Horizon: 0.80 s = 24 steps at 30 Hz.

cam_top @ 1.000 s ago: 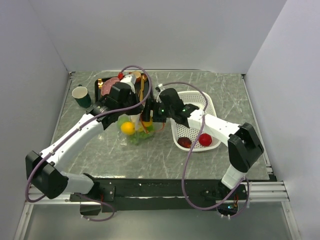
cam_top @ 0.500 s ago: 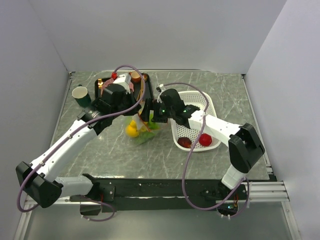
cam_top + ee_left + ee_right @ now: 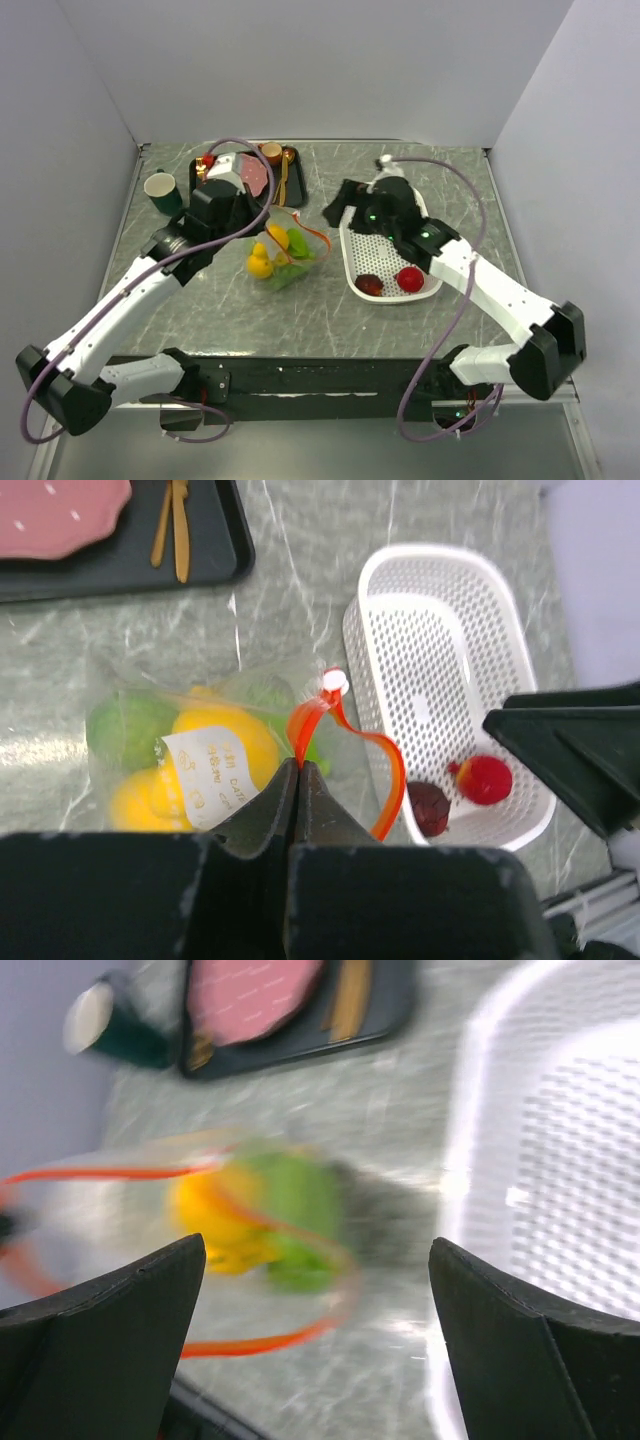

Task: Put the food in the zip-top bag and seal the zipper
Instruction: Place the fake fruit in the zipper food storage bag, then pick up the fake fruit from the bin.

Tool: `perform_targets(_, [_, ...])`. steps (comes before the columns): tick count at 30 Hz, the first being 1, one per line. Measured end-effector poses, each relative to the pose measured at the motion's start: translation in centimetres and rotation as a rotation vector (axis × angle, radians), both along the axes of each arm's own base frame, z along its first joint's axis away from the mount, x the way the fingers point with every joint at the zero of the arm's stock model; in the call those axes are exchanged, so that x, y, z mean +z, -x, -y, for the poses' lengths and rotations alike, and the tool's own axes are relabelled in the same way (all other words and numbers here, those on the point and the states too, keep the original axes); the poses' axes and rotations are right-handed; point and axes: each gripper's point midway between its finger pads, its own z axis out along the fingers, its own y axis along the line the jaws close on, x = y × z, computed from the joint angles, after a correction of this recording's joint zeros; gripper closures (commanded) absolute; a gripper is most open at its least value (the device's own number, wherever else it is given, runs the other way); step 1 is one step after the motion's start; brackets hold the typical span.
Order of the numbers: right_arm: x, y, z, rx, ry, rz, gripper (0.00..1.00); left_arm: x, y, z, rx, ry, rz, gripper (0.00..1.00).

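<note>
The clear zip-top bag (image 3: 283, 252) hangs from my left gripper over the table with yellow and green food (image 3: 262, 260) inside; it also shows in the left wrist view (image 3: 200, 750). My left gripper (image 3: 298, 768) is shut on its orange-red zipper (image 3: 312, 720) at the mouth, which gapes open (image 3: 250, 1345). My right gripper (image 3: 340, 208) is open and empty, to the right of the bag and apart from it. A red piece (image 3: 409, 278) and a dark purple piece (image 3: 369, 284) lie in the white basket (image 3: 425, 215).
A black tray (image 3: 283, 190) with a pink plate (image 3: 252, 176) and gold cutlery (image 3: 172, 530) stands at the back. A dark green cup (image 3: 163, 192) stands at the back left. The basket is right of the bag.
My right gripper has let go of the bag's mouth, opened, and pulled back right toward the basket. My left gripper still holds the zipper and has shifted slightly left.
</note>
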Motion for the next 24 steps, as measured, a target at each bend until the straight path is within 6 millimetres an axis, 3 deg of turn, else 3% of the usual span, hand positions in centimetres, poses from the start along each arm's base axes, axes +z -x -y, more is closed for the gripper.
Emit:
perform_targets(4, [-3.0, -0.9, 5.7, -0.145, 0.068, -0.069, 0.00, 1.4, -0.4, -0.1, 0.017, 0.010, 0.028, 0.99])
perform_targets(8, [-7.7, 0.1, 8.8, -0.199, 0.185, -0.195, 0.00, -0.1, -1.1, 1.0, -0.010, -0.004, -0.014, 0.99])
perform_targets(15, [-14.1, 4.3, 9.4, -0.111, 0.273, -0.391, 0.01, -2.0, -1.6, 2.5, -0.058, -0.009, -0.067, 0.99])
perform_targets(24, [-16.4, 6.5, 9.2, -0.015, 0.319, -0.496, 0.05, -2.4, -1.6, 2.8, -0.070, -0.010, -0.080, 0.99])
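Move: The dark fruit lies low in the near end of the white basket, about 9 cm to the open right gripper's right, 5 cm back and 20 cm below it. The red pomegranate is level with the dark fruit and some 10 cm to its right. The food in the bag lies about 12 cm to the right gripper's left, 2 cm ahead and 18 cm below. From the left gripper, shut on the bag's mouth, the dark fruit is around 26 cm right, 3 cm back and 24 cm below. Swing the empty right gripper away from the bag, first about 9 cm to the right, then down some 16 cm and a little back into the near end of the basket, tipping the fingers about 30 degrees steeper and keeping them wide open over the dark fruit. With the left, keep pinching the bag's mouth, lift it slightly, then ease it right and down a few centimetres. ##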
